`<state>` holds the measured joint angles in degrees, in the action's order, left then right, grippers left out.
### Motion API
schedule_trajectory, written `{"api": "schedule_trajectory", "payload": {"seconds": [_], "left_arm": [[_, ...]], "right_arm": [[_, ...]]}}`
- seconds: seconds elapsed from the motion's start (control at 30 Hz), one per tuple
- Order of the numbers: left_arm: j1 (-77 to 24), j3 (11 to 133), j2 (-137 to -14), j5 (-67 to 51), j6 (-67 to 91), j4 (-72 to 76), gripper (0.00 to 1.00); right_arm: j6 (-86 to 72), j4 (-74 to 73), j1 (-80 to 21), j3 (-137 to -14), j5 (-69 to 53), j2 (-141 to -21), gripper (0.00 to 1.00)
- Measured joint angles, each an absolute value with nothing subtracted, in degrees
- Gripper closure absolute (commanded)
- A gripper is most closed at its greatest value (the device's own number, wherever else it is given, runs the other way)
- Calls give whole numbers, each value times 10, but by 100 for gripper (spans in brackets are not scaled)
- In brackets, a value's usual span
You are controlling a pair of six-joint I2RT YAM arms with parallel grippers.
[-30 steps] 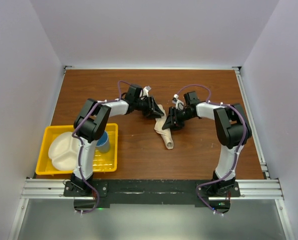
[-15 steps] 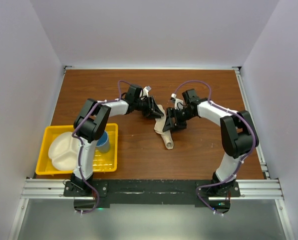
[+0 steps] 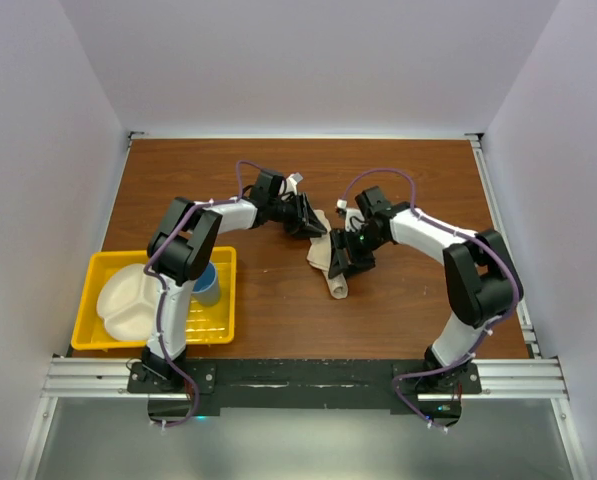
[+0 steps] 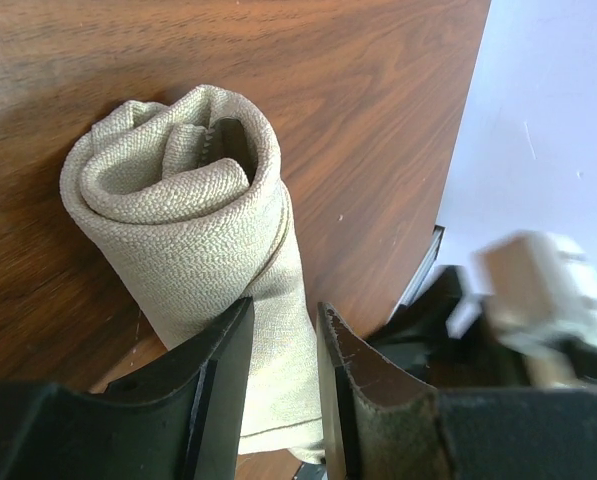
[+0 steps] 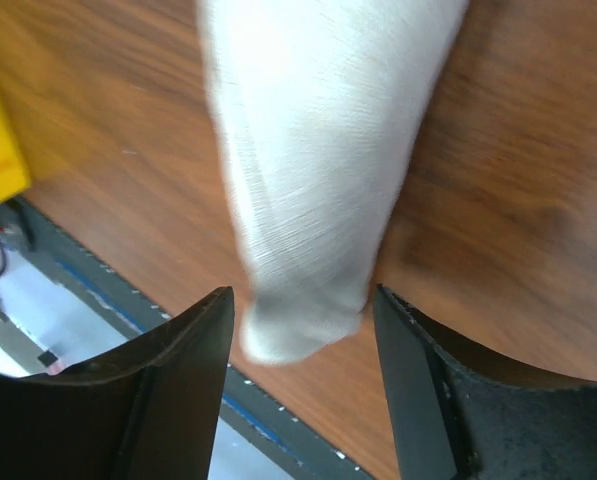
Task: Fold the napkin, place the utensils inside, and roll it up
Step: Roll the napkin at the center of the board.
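Note:
The beige napkin [image 3: 336, 287] lies rolled into a tube on the wooden table, running from the middle toward the near edge. In the left wrist view its coiled far end [image 4: 178, 190] faces the camera. My left gripper [image 3: 312, 224] is shut on that far part of the roll, and cloth fills the gap between its fingers [image 4: 283, 330]. My right gripper [image 3: 342, 262] stands open over the near part of the napkin [image 5: 318, 150], one finger on each side [image 5: 303, 320] with table showing in the gaps. The utensils are hidden.
A yellow tray [image 3: 226, 258] sits at the near left, holding a white divided plate [image 3: 126, 300] and a blue cup [image 3: 208, 286]. White walls enclose the table on three sides. A metal rail [image 3: 308, 375] runs along the near edge.
My right gripper has opened and slid along the roll toward its near end. The left gripper and the napkin's far end have stayed put.

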<state>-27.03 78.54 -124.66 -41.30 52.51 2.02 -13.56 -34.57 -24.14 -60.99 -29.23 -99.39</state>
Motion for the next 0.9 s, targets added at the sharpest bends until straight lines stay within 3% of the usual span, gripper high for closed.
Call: {"api": "schedule_trajectory", "payload": {"seconds": [0.17, 0.23, 0.27, 0.43, 0.63, 0.9], "left_arm": [[-270, 786, -1246, -413, 518, 18, 63], [-270, 785, -1246, -413, 516, 17, 63], [-270, 786, -1246, -413, 515, 17, 63], [-270, 786, -1246, -413, 514, 16, 64], [-270, 786, -1246, -414, 514, 12, 64], [-271, 785, -1246, -413, 514, 6, 64]], "right_arm": [[-141, -373, -241, -680, -289, -955, 42], [-150, -361, -242, -700, -295, -947, 53], [-155, -352, -242, -704, -298, -945, 63], [-185, -284, -242, -671, -325, -969, 87], [-215, -186, -242, -547, -364, -1011, 91], [-216, -189, -244, -539, -384, -987, 85]]}}
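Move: The rolled napkin's near end lies about 4 cm back of the right hand, level with it sideways and roughly 3 cm below. Its loose flap is some 4 cm to the right hand's left and 1 cm ahead, also about 3 cm down; the blue cup stands roughly 30 cm left and 5 cm back. From the left hand, at the far part of the roll, the near end is about 14 cm back, 5 cm to the right and 3 cm lower. Over the rolled napkin's near part, the right hand lifts about 8 cm while swinging some 5 cm forward and drifting left, then drops and draws back to about its starting height, ending some 3 cm farther left. Its wide-open fingers close almost shut on the way down, with no pinch of cloth visible; the left fingers stay nearly still, resting on the far part of the roll. ##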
